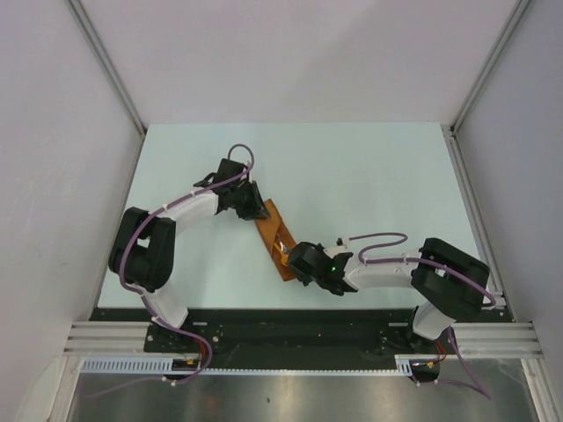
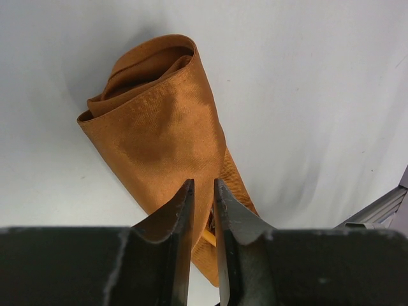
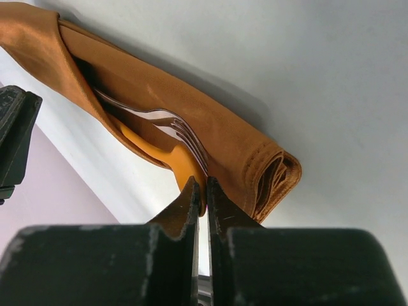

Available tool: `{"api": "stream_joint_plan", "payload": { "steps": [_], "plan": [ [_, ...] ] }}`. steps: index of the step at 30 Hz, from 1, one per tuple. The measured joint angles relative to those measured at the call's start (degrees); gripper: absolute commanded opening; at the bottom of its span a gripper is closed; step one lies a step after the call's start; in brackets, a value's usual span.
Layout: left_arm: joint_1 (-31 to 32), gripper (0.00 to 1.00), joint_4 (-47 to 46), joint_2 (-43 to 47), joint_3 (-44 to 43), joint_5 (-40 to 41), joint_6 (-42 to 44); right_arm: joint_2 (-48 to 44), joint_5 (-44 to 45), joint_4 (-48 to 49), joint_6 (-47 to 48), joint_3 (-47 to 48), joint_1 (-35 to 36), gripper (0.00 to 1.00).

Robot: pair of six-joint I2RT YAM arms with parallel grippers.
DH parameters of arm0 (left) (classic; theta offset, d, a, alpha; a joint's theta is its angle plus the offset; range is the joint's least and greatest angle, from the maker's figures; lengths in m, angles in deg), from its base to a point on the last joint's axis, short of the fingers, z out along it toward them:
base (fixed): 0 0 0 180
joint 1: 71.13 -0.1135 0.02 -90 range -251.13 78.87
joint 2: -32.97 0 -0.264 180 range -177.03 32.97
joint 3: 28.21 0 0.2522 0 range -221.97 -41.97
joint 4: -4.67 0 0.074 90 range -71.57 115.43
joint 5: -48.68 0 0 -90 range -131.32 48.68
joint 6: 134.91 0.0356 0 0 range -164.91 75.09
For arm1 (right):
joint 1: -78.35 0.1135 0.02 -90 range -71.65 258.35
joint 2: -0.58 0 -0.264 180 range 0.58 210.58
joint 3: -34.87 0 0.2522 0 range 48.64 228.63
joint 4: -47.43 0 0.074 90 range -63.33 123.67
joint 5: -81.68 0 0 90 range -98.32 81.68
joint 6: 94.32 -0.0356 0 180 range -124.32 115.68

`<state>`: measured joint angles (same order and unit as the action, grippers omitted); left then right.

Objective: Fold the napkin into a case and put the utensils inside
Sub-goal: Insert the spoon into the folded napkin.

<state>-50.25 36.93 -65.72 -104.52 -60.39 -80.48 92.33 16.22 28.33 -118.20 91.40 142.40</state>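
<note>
The rust-orange napkin (image 1: 273, 230) lies diagonally mid-table, folded into a long narrow case (image 3: 223, 127). Inside its open pocket sit the utensils: the silver fork (image 3: 171, 121), tines toward me, and the spoon (image 3: 182, 162) with its orange bowl sticking out of the near end. My right gripper (image 3: 200, 183) is at that lower end, jaws nearly together on the rim of the spoon's bowl. At the case's far upper end, my left gripper (image 2: 203, 183) has its jaws narrowly apart above the cloth, with nothing between the tips. A sliver of the spoon's handle (image 2: 209, 237) shows below them.
The pale table (image 1: 369, 176) is walled by grey panels left, right and behind. An aluminium rail (image 1: 299, 338) runs along the near edge by the arm bases. The left gripper's black body (image 3: 13, 140) shows in the right wrist view.
</note>
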Motion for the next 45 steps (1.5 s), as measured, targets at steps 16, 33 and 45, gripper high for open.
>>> {"api": "stream_joint_plan", "payload": {
  "steps": [16,33,45],
  "plan": [
    [0.0,0.22,0.0,0.0,0.0,0.0,0.0,1.5,-1.2,3.7,-0.1,1.0,-0.1,0.5],
    [0.0,0.22,0.0,0.0,0.0,0.8,0.0,2.7,-4.3,9.6,-0.1,0.3,-1.2,0.5],
    [0.0,0.22,0.0,0.0,0.0,0.9,0.1,4.7,-5.9,13.0,0.1,0.2,-2.8,0.58]
  ]
}}
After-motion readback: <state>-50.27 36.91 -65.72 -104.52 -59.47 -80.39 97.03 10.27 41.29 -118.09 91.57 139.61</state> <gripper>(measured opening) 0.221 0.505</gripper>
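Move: The right fingertips still pinch the end of the spoon's bowl, the bowl's middle about 1 cm ahead and 1 cm to their left. The folded napkin's pocket mouth, with the handle already inside, lies some 4 cm ahead and 2 cm left, about 2 cm lower. The fork's head is roughly 3 cm straight ahead and 3 cm down; the napkin's near end is about 3 cm back and 1 cm right. From the idle left hand the pocket mouth is around 6 cm back, 4 cm right and 5 cm down. Open the right fingers about halfway to let go of the spoon's bowl while carrying the hand about 3 cm left across the napkin and rising about 1 cm. Then ease it forward a good 1 cm, sinking slightly at the end, with the near-right finger against the bowl's end, rolling the wrist some 10 degrees, left side up. ##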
